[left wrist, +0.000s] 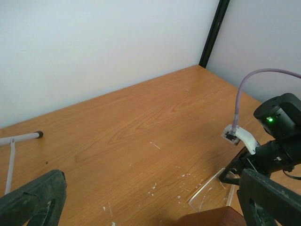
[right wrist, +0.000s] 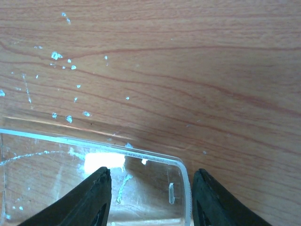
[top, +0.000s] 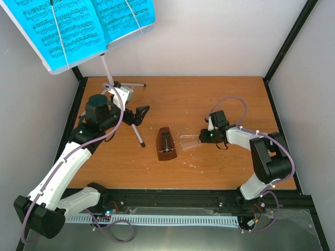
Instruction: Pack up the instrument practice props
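Observation:
The brown pyramid metronome (top: 166,145) lies mid-table, its clear front cover (top: 189,141) flat on the wood just to its right. My right gripper (top: 202,137) is at the cover's right end. In the right wrist view its jaws (right wrist: 151,188) straddle the cover's right-hand edge (right wrist: 56,174), with a small gap at the right finger (right wrist: 211,200). The silvery music stand (top: 107,68) rises at the back left, holding cyan sheet music (top: 84,26). My left gripper (top: 137,116) hangs wide open beside the stand's legs, holding nothing.
One stand leg (top: 138,135) reaches toward the metronome, another (left wrist: 21,137) lies along the back wall. White flecks dot the wood around the cover (left wrist: 211,190). A black frame post (top: 288,42) stands at the back right corner.

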Robot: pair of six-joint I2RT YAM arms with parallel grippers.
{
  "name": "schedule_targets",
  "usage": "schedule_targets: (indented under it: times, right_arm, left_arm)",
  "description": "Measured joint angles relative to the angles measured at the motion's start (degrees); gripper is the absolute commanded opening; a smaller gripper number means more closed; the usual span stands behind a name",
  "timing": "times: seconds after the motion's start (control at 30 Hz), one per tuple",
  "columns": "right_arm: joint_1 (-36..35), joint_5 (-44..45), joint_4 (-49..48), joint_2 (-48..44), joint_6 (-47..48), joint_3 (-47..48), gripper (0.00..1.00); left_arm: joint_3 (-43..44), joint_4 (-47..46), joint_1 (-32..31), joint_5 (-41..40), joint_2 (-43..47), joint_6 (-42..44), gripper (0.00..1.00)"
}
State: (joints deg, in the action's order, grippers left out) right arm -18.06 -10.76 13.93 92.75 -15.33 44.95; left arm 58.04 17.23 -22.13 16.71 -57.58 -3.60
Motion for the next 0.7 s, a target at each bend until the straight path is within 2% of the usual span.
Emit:
schedule_targets:
  times: [0.3, 0.53, 0.7]
  right_arm:
    - [0.04, 1.18, -0.52, 1.27, 0.76, 0.87, 0.32]
    - [0.04, 1.57, -1.14, 1.49, 0.42, 0.61, 0.17]
    - [0.04, 1.97, -1.75, 1.49, 0.15, 0.20, 0.11]
  left_arm:
    - [3.85, 2.14, 0.00, 2.49, 3.26, -2.29, 0.99]
    - [5.46, 2.49, 0.00, 4.61, 3.61, -3.50, 0.99]
    - [5.46, 3.17, 0.00, 5.44, 3.56, -3.98, 1.00]
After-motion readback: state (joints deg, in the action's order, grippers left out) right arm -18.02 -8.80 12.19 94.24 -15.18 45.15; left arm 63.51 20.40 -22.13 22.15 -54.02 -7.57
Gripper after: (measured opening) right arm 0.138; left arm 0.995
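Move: The clear cover lies flat under the right hand, its right end between the half-open fingers and its middle about 5 cm to the left and 2 cm back, roughly 1 cm lower. The metronome is some 15 cm left of the right hand and 2 cm back. From the raised left hand the cover is about 21 cm to the right, level in reach and some 30 cm below. The right hand, nearly in place, closes on the cover's right end; the left rises about 5 cm and back. ##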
